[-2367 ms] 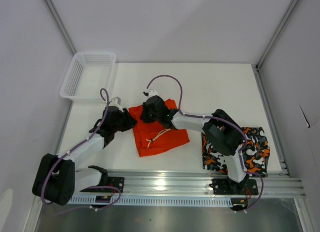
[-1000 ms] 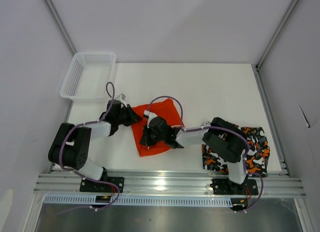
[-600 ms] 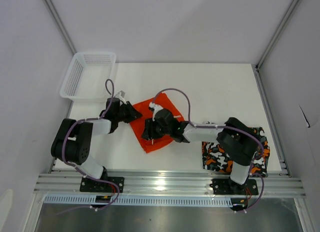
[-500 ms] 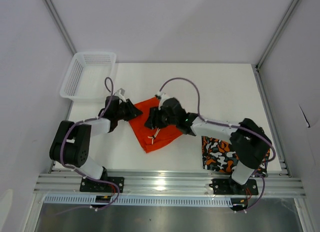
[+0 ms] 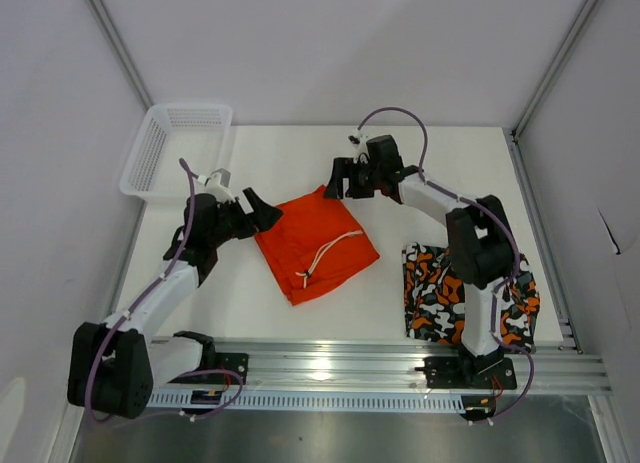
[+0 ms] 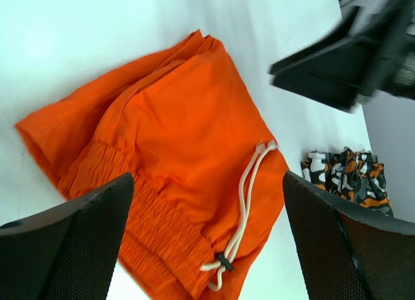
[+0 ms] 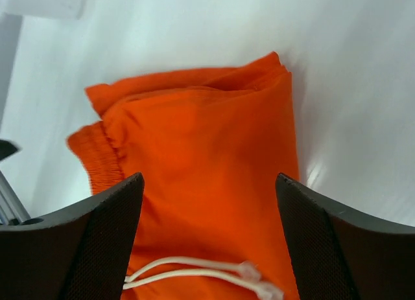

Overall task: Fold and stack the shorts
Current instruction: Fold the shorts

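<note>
The plain orange shorts (image 5: 315,245) lie folded on the white table, white drawstring (image 5: 330,251) on top. The patterned shorts (image 5: 470,295) lie folded at the near right, partly under the right arm. My left gripper (image 5: 258,214) hovers open just left of the orange shorts, holding nothing. My right gripper (image 5: 338,180) is open above their far corner, also with nothing in it. The left wrist view shows the orange shorts (image 6: 175,144), the drawstring (image 6: 249,190) and the patterned shorts (image 6: 343,172) between wide fingers (image 6: 71,248). In the right wrist view the orange shorts (image 7: 207,157) fill the gap.
A white mesh basket (image 5: 175,148) stands at the far left corner of the table (image 5: 450,173). An aluminium rail (image 5: 330,368) runs along the near edge with both arm bases. Frame posts stand at the far corners.
Both grippers opened and let go of the orange shorts. The right arm swung away to the far side, the left rose a little. The shorts now lie folded flat.
</note>
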Available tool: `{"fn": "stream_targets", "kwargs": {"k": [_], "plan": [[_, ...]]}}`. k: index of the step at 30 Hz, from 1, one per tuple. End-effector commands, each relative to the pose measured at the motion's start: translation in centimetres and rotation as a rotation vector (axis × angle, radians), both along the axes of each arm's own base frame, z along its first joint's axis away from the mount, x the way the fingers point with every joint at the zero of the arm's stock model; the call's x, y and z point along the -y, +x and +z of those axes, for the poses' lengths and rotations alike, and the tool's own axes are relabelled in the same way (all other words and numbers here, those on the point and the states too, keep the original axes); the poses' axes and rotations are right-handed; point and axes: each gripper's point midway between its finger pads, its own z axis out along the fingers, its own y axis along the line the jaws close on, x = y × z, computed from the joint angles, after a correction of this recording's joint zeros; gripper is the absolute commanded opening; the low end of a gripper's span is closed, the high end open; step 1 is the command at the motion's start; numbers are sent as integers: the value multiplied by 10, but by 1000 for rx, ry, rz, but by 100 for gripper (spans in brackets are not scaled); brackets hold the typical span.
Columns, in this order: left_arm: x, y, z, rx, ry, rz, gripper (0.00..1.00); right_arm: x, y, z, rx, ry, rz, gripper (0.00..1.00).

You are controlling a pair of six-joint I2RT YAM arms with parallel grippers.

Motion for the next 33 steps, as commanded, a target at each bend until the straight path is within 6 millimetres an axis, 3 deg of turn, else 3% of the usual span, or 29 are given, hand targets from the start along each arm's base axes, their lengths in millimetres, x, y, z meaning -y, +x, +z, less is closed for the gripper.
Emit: {"fn": "stream_targets", "kwargs": {"k": [1,2,3,4,7,9,13,19,20,22,23,24,26,27,29,30,31,32,33], "plan": [[-13,-19,-12,-43,31,47,99,0,9,-19,-34,-7,102,84],[-14,-22,-11,-37,27,48,99,-3,15,-15,-16,9,127,84],[-14,-24,-3,-14,14,52,99,-4,19,-28,-34,-1,134,85],[-16,-28,-8,-26,15,64,99,-5,24,-25,-30,-5,139,84],[-18,-36,-8,-26,2,78,99,-5,28,-49,-63,-51,154,83],[-18,-39,-8,-25,-7,78,99,-8,30,-53,-71,-48,163,81],[-21,-46,-7,-7,-11,86,99,-18,21,-68,-134,16,218,74],[-25,-56,-16,-36,19,90,99,-34,4,-70,-217,144,307,63],[-26,-56,-14,-30,21,95,99,-35,3,-75,-231,152,310,59],[-27,-57,-15,-32,26,97,99,-38,1,-75,-252,177,313,37],[-27,-57,-15,-31,27,95,99,-39,2,-76,-255,183,305,19],[-27,-57,-15,-29,28,97,99,-40,3,-77,-257,191,298,11],[-28,-57,-15,-30,27,99,99,-41,9,-76,-272,220,242,0],[-28,-56,-15,-27,27,101,99,-44,19,-66,-228,250,226,0],[-28,-56,-16,-27,23,103,99,-38,29,-69,-223,276,141,0],[-28,-56,-18,-31,23,106,99,-32,36,-58,-254,318,53,0],[-28,-57,-18,-31,23,105,99,-19,56,-45,-189,373,-18,0],[-28,-57,-19,-31,25,105,99,2,57,-66,-226,376,-144,0],[-28,-57,-19,-33,26,107,99,13,67,-53,-223,458,-240,0]]}}
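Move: The orange shorts' right edge, just short of the far corner, lies about 10 cm below the right hand and 2 to 3 cm to its left, hardly ahead or back of it. The far corner is some 5 cm ahead and 5 cm left; the white drawstring lies roughly 9 cm back and 4 cm left. From the left hand that same edge is about 12 cm ahead, 16 cm right and 14 cm below. The right fingers shut on the shorts' right edge near the far corner and pinch it: the hand sinks about 9 cm, easing a little outward first, then back and some 3 cm left as the fingers tip down and close. The open left hand draws back about 6 cm and slightly left, away from that edge. ##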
